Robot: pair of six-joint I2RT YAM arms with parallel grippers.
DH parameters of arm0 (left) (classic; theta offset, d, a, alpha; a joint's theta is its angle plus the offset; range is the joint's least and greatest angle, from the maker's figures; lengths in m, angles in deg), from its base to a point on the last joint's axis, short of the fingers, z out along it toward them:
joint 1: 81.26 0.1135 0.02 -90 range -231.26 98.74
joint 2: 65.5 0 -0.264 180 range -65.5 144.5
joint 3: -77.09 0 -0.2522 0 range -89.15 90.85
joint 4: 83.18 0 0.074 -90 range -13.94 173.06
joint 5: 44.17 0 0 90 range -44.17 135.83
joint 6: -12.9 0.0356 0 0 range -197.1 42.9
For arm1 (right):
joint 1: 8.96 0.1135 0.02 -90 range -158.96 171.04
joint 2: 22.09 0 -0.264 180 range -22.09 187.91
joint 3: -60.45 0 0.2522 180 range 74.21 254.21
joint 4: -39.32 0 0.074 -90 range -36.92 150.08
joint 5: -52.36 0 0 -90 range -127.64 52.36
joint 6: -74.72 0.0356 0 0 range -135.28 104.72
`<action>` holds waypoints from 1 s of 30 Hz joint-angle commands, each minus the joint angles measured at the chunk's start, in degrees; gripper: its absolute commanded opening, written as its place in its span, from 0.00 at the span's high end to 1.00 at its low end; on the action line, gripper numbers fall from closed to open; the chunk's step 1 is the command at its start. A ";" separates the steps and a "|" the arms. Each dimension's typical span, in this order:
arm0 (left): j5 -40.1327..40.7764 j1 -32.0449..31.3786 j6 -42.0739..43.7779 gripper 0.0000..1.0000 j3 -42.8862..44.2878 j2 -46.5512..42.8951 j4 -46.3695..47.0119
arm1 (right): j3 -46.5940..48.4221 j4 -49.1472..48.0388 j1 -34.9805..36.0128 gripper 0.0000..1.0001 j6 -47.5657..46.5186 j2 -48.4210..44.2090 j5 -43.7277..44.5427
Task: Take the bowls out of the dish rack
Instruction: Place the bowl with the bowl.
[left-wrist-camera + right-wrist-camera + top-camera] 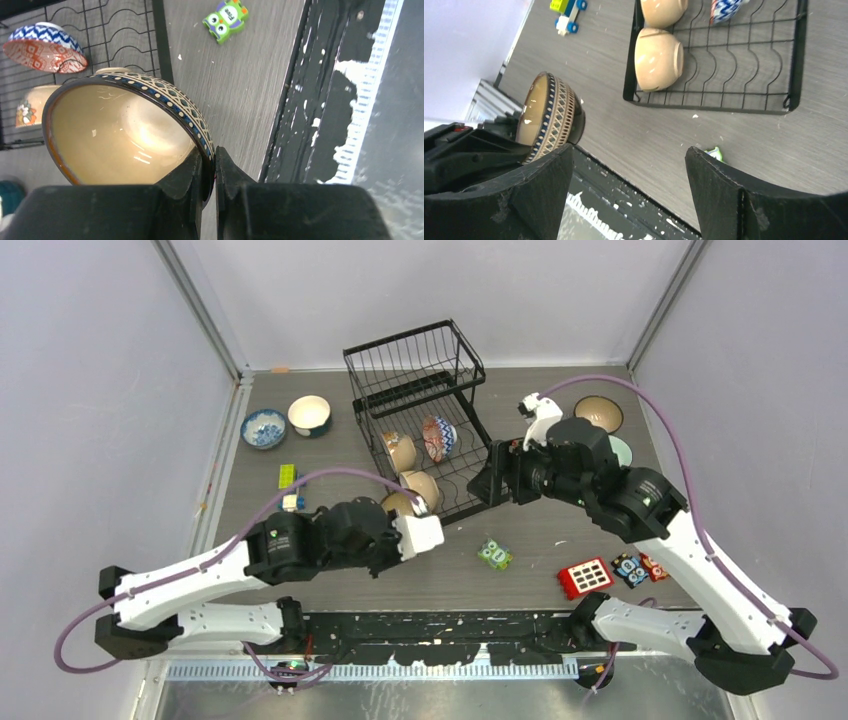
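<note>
The black wire dish rack [415,370] stands mid-table. Its lower tray [744,95] holds two cream bowls [400,452] [422,486] and a red-and-blue patterned bowl [438,438], all on edge. My left gripper [214,160] is shut on the rim of a tan bowl with a lattice-patterned outside [120,130]. It holds that bowl tilted on edge above the table, off the rack's near-left corner [551,115]. My right gripper [629,165] hangs open and empty just right of the rack [497,480].
A blue-patterned bowl [264,427] and a teal bowl [310,415] sit on the table at the back left. A brown bowl [598,412] and a mint one [622,450] sit back right. An owl toy [494,554] and toy blocks [585,577] [288,477] lie around.
</note>
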 commanded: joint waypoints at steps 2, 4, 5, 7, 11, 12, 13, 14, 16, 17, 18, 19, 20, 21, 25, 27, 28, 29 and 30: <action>5.39 -4.91 13.51 1.00 -1.37 1.85 1.86 | 4.04 4.38 -0.15 0.15 -1.02 3.41 -6.89; 3.96 -5.57 16.15 1.00 -2.15 2.85 2.22 | 3.72 4.96 -0.09 0.15 -0.79 4.62 -8.80; 3.33 -5.87 17.37 1.00 -2.34 3.36 2.14 | 3.54 5.10 -0.12 0.16 -0.58 5.04 -9.74; 1.96 -6.23 19.20 1.00 -1.75 4.81 0.94 | 3.54 5.82 -0.05 0.18 -0.38 6.18 -11.45; 0.02 -6.23 22.86 1.00 -0.76 7.35 -1.51 | 4.00 8.20 2.44 0.20 -1.43 8.79 -11.68; -0.52 -6.25 23.38 1.00 -0.49 7.90 -1.92 | 4.11 8.59 3.24 0.20 -1.76 9.58 -11.20; -0.99 -6.34 23.76 1.00 -0.27 8.41 -2.31 | 4.28 8.94 3.79 0.20 -2.09 10.45 -10.30; -1.40 -6.52 24.08 1.00 -0.05 8.88 -2.53 | 4.46 9.15 4.19 0.21 -2.21 11.43 -9.57; -2.02 -6.88 24.45 1.00 0.28 9.39 -2.68 | 5.24 9.38 4.98 0.23 -2.50 13.25 -8.89; -2.24 -7.09 24.59 1.00 0.46 9.56 -2.70 | 5.70 9.43 5.66 0.24 -2.47 14.19 -8.18; -2.41 -7.26 24.61 1.00 0.58 9.66 -2.64 | 6.27 9.47 6.31 0.24 -2.61 15.10 -7.39; -2.42 -7.41 24.61 1.00 0.68 9.69 -2.71 | 6.81 9.66 6.88 0.26 -2.81 16.13 -6.69; -2.46 -7.74 24.72 1.00 0.83 9.73 -2.84 | 7.42 9.98 7.47 0.27 -3.12 17.48 -6.12; -2.53 -7.96 24.67 1.00 1.01 9.71 -3.00 | 7.97 10.28 8.14 0.28 -3.39 18.43 -5.44; -3.34 -8.46 24.70 1.00 1.35 9.69 -4.58 | 9.59 11.28 10.00 0.32 -4.45 21.77 -2.13; -3.72 -8.71 25.12 1.00 1.41 9.66 -5.42 | 10.46 11.58 10.51 0.35 -4.92 23.02 -1.39; -3.96 -8.79 25.28 1.00 1.35 9.43 -5.68 | 10.95 11.73 10.67 0.36 -5.11 23.53 -1.37; -4.11 -8.85 25.60 1.00 1.31 9.16 -5.81 | 11.43 12.01 11.03 0.38 -5.41 24.12 -1.37; -4.18 -8.95 25.89 1.00 1.30 9.02 -5.91 | 11.94 12.33 11.38 0.40 -5.66 24.70 -1.37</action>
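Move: My left hand already holds the patterned bowl by its rim, its middle some 5 cm ahead of the fingers. My open right gripper waits about 9 cm farther out, 18 cm to the right and 7 cm higher. From my right hand the patterned bowl lies roughly 16 cm left, 4 cm back and 7 cm lower; the cream bowl in the rack is about 10 cm ahead, 17 cm left and 22 cm down, the owl toy almost straight below, some 26 cm. I bring my right hand down about 10 cm and left some 7 cm towards the patterned bowl, tipping its fingers farther down and narrowing their still-wide opening by about a quarter. Meanwhile my left hand keeps its pinch on the rim and lowers the bowl about 7 cm, drawing back slightly, turning clockwise and pointing its fingers more steeply down. ##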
